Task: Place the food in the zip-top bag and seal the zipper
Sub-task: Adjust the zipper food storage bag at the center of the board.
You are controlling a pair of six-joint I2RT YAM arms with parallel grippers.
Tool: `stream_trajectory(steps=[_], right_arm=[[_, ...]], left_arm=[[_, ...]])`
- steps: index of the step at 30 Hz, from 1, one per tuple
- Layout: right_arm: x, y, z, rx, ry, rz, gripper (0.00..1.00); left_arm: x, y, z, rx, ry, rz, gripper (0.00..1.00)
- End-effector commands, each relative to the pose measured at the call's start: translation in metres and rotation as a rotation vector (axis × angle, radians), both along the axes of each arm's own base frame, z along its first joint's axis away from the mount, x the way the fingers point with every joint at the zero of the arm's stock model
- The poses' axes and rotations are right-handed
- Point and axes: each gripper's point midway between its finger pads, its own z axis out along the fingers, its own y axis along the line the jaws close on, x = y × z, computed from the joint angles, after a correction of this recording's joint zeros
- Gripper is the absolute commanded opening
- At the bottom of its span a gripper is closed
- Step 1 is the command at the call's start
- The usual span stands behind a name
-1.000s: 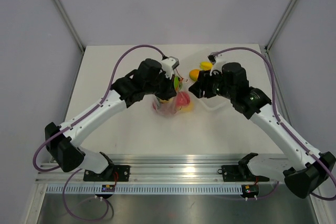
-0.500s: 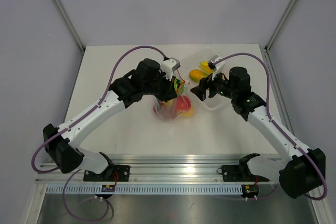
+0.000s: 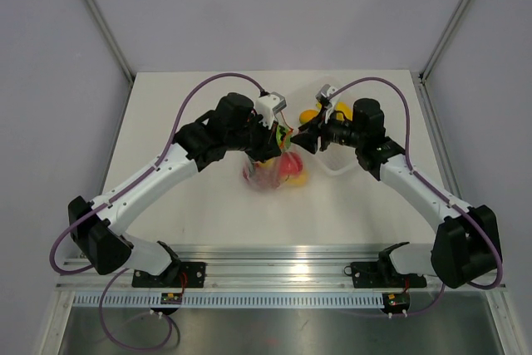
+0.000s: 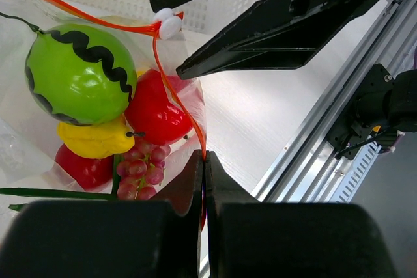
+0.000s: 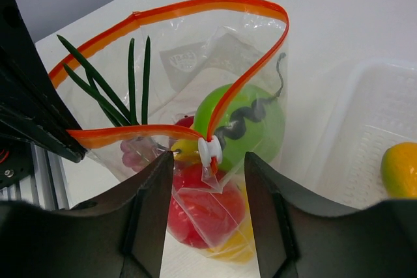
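Note:
The zip-top bag hangs from my left gripper, which is shut on the orange-red zipper near one end. The bag holds a green round fruit, a red fruit, a yellow pepper, grapes and green stalks. Its mouth gapes open in the right wrist view. The white slider sits on the zipper. My right gripper is open, its fingers on either side of the slider and just below it, not touching. The right gripper also shows in the top view.
A translucent white tray stands right of the bag and holds an orange-green mango. In the top view the tray's rim lies under my right arm. The metal rail runs along the table's near edge.
My right gripper has moved left from over the tray to the bag's mouth, at the slider. My left gripper has kept its hold on the zipper, nearly still.

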Motion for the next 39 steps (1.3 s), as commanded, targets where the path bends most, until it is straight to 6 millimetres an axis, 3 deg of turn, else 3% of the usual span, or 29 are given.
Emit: stream_trajectory(steps=[1, 8, 13, 18, 21, 22, 23, 25, 28, 29, 30, 34, 37, 39], right_arm=[[0.004, 0.010, 0.031, 0.070, -0.086, 0.045, 0.54], [0.004, 0.013, 0.027, 0.070, -0.041, 0.061, 0.32], [0.005, 0.009, 0.023, 0.067, -0.042, 0.030, 0.46], [0.006, 0.008, 0.014, 0.078, -0.002, 0.004, 0.47], [0.005, 0.010, 0.015, 0.104, 0.013, 0.008, 0.33], [0.004, 0.011, 0.016, 0.112, 0.023, 0.010, 0.23], [0.005, 0.011, 0.016, 0.115, 0.025, 0.005, 0.06], [0.006, 0.009, 0.019, 0.129, 0.020, -0.019, 0.00], [0.008, 0.003, 0.023, 0.149, 0.000, -0.067, 0.00], [0.009, 0.003, 0.023, 0.152, 0.000, -0.079, 0.00], [0.011, 0.000, 0.024, 0.156, -0.005, -0.101, 0.00], [0.010, -0.004, 0.030, 0.175, -0.002, -0.137, 0.00], [0.012, -0.006, 0.030, 0.176, 0.010, -0.158, 0.00], [0.013, -0.007, 0.032, 0.180, 0.012, -0.166, 0.00]], left_arm=[[0.002, -0.009, 0.032, -0.071, -0.065, -0.038, 0.00], [0.003, -0.009, 0.032, -0.066, -0.068, -0.038, 0.00], [0.005, -0.009, 0.036, -0.074, -0.077, -0.035, 0.00], [0.005, -0.012, 0.037, -0.079, -0.072, -0.037, 0.00], [0.006, -0.013, 0.033, -0.072, -0.063, -0.042, 0.00], [0.006, -0.014, 0.033, -0.071, -0.062, -0.042, 0.00], [0.007, -0.014, 0.032, -0.067, -0.061, -0.040, 0.00], [0.010, -0.015, 0.035, -0.071, -0.065, -0.028, 0.00], [0.024, -0.017, 0.048, -0.052, -0.076, 0.018, 0.28], [0.027, -0.009, 0.049, -0.008, -0.067, 0.054, 0.35], [0.031, -0.008, 0.066, -0.019, -0.088, 0.083, 0.39], [0.046, 0.039, 0.087, 0.034, -0.165, 0.340, 0.53], [0.041, 0.076, 0.087, 0.057, -0.150, 0.513, 0.56], [0.035, 0.092, 0.081, 0.054, -0.095, 0.605, 0.49]])
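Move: The bag's white zip slider is right at the right hand's open fingertips, about 1 cm to its left. From the left hand, which still pinches the zipper edge, the slider is some 8 cm ahead and 6 cm to the right, about level. Counted from the right hand, the green melon lies 2 cm ahead, 4 left, 10 below; the red fruit 5 back, 1 left, 16 below; the white tray 4 ahead, 14 right, 22 below. Staying within about a centimetre of its place, the right hand narrows its fingers, widens them a little, then shuts them on the bag's corner at the white slider, its wrist turning slightly. Only then does the left hand open and let go of the zipper edge, rising away from the bag some 7 cm, first forward, then swinging left, with a counter-clockwise turn of about 20 degrees. ##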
